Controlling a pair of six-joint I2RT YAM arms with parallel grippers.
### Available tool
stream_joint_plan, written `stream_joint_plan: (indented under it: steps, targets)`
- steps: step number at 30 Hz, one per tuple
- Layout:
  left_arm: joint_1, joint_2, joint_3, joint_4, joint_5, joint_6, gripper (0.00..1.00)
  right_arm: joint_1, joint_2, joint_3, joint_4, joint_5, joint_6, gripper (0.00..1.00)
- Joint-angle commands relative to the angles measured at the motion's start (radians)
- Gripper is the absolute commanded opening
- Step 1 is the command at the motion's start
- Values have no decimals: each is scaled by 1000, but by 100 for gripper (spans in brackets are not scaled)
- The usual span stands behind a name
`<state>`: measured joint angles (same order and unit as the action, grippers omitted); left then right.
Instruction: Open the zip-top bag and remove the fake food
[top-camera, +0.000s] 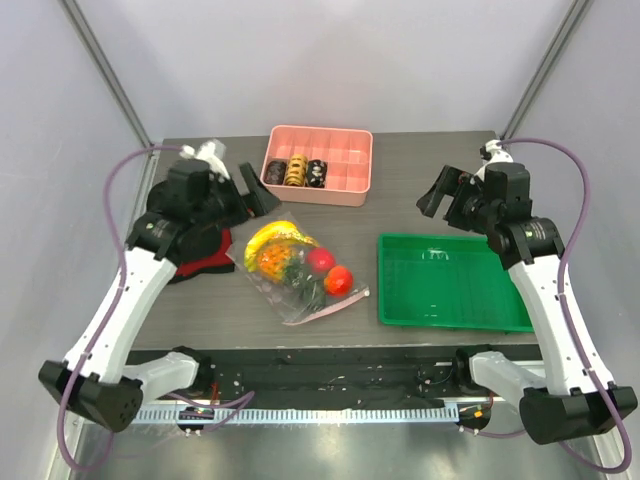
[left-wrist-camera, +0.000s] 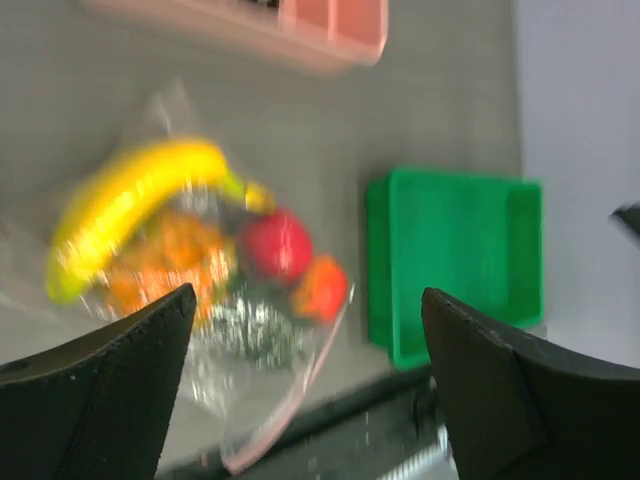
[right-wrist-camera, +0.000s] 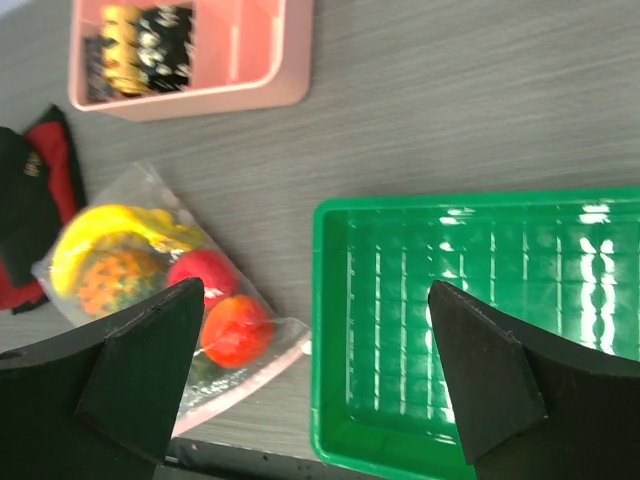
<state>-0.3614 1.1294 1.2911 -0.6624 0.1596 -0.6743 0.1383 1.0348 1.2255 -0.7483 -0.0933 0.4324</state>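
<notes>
The zip-top bag (top-camera: 296, 282) lies flat on the table between the arms, its pinkish zip strip (top-camera: 335, 306) along the near right edge. The fake food is inside it: a yellow banana (top-camera: 272, 236), an orange pineapple (top-camera: 274, 260), two red fruits (top-camera: 320, 260) and a dark green avocado (top-camera: 305, 287). My left gripper (top-camera: 250, 190) is open and empty, up and to the left of the bag. The left wrist view is blurred and shows the bag (left-wrist-camera: 200, 290) between its fingers (left-wrist-camera: 100, 400). My right gripper (top-camera: 445, 195) is open and empty above the green tray's far edge. The right wrist view shows the bag (right-wrist-camera: 170, 290) at left.
A pink compartment tray (top-camera: 320, 197) at the back holds brown and dark doughnut rings (top-camera: 295, 172). An empty green tray (top-camera: 450, 290) lies right of the bag and also shows in the right wrist view (right-wrist-camera: 480, 300). A red and black cloth (top-camera: 205, 264) lies under the left arm.
</notes>
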Motion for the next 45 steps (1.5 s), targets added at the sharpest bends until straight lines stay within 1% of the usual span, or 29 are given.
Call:
stream_joint_plan:
  steps: [1, 3, 4, 5, 6, 7, 8, 9, 12, 14, 16, 18, 20, 23, 24, 26, 27, 29, 30, 32, 33, 36, 37, 38, 40, 41, 42, 44, 45]
  targets:
    - [-230, 47, -55, -241, 86, -65, 84, 0, 74, 49, -91, 41, -60, 100]
    - [-339, 41, -96, -267, 29, -38, 78, -2, 96, 71, -98, 20, -73, 100]
    - [-385, 30, -110, -275, -58, -19, 76, -2, 109, 77, -105, 9, -93, 100]
    - [-490, -8, -128, -279, -118, 23, 74, 0, 107, 77, -105, -29, -103, 100]
    - [-537, -26, -181, -272, -156, 41, 73, -2, 103, 71, -100, -48, -109, 100]
    - [-583, -45, -206, -273, -270, 57, 72, 0, 96, 62, -82, -71, -112, 100]
    - [-655, -63, -226, -284, -313, 70, 72, 0, 85, 40, -74, -104, -119, 100]
    - [-691, -66, -277, -281, -348, 77, 74, 1, 84, 31, -69, -124, -119, 100]
    - [-757, -19, -312, -267, -422, 108, 86, 10, 76, -1, -57, -169, -119, 100]
    - [-757, 22, -325, -237, -410, 131, 88, 18, 67, -17, -43, -184, -118, 100]
    - [-757, 96, -328, -189, -416, 157, 93, 27, 59, -20, -39, -194, -118, 100]
    - [-752, 188, -311, -183, -396, 166, 92, 26, 47, -15, -37, -194, -124, 100]
    - [-752, 227, -305, -132, -373, 170, 90, 27, 39, -8, -37, -195, -132, 100]
    - [-734, 276, -303, -66, -348, 170, 70, 30, 36, 5, -40, -206, -135, 100]
    - [-726, 285, -300, -65, -348, 165, 59, 30, 36, 5, -40, -210, -136, 100]
    - [-700, 306, -296, -52, -338, 176, 50, 30, 34, 9, -39, -218, -136, 100]
    - [-691, 309, -293, -46, -332, 180, 27, 30, 36, 12, -37, -220, -141, 100]
    - [-662, 319, -273, -72, -313, 180, 7, 35, 50, 28, -37, -229, -144, 100]
    - [-650, 314, -230, -88, -296, 180, 0, 46, 56, 34, -40, -236, -150, 100]
    - [-627, 287, -167, -141, -269, 182, 0, 55, 74, 51, -34, -268, -159, 100]
    - [-619, 274, -97, -187, -253, 186, 0, 61, 80, 52, -20, -282, -162, 100]
    - [-545, 231, 22, -267, -113, 187, 0, 67, 103, 51, 22, -347, -161, 100]
    - [-519, 224, 106, -287, -82, 176, 0, 69, 105, 48, 33, -370, -161, 99]
    - [-469, 221, 138, -301, -13, 170, 0, 67, 103, 34, 53, -390, -152, 100]
    - [-418, 225, 213, -322, 84, 151, 0, 69, 97, 8, 121, -453, -143, 100]
    - [-378, 237, 235, -328, 168, 147, 0, 69, 93, -4, 142, -474, -133, 100]
    - [-367, 245, 253, -338, 197, 142, 0, 69, 87, -18, 195, -523, -130, 100]
    - [-344, 253, 303, -341, 277, 145, 0, 70, 74, -76, 252, -545, -127, 100]
    - [-332, 248, 310, -338, 296, 153, 0, 69, 50, -101, 321, -548, -126, 100]
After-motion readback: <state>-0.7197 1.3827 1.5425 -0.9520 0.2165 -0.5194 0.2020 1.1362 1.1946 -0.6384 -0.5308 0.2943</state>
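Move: The near-left end of the bag's pink zip edge lies some 15 cm back, 7 cm right and 24 cm below my empty left hand. The bagged banana is roughly 6 cm ahead and 2 cm right of that hand, and the tomato 5 cm back and 18 cm right, both about 22 cm down. From my right hand the same zip end lies about 36 cm left, 15 cm back and 22 cm down; the green tray's middle is 6 cm back and 4 cm right. I swing my open left hand back, down and somewhat right, rolling its left side up about 45 degrees and turning it clockwise, to the near-left end of the zip edge. I shut the fingers on the zip strip, then haul it up about 20 cm and forward, rolling back level. My right hand, wide open, dips a little, then moves some 8 cm left towards the bag, turning counter-clockwise. ##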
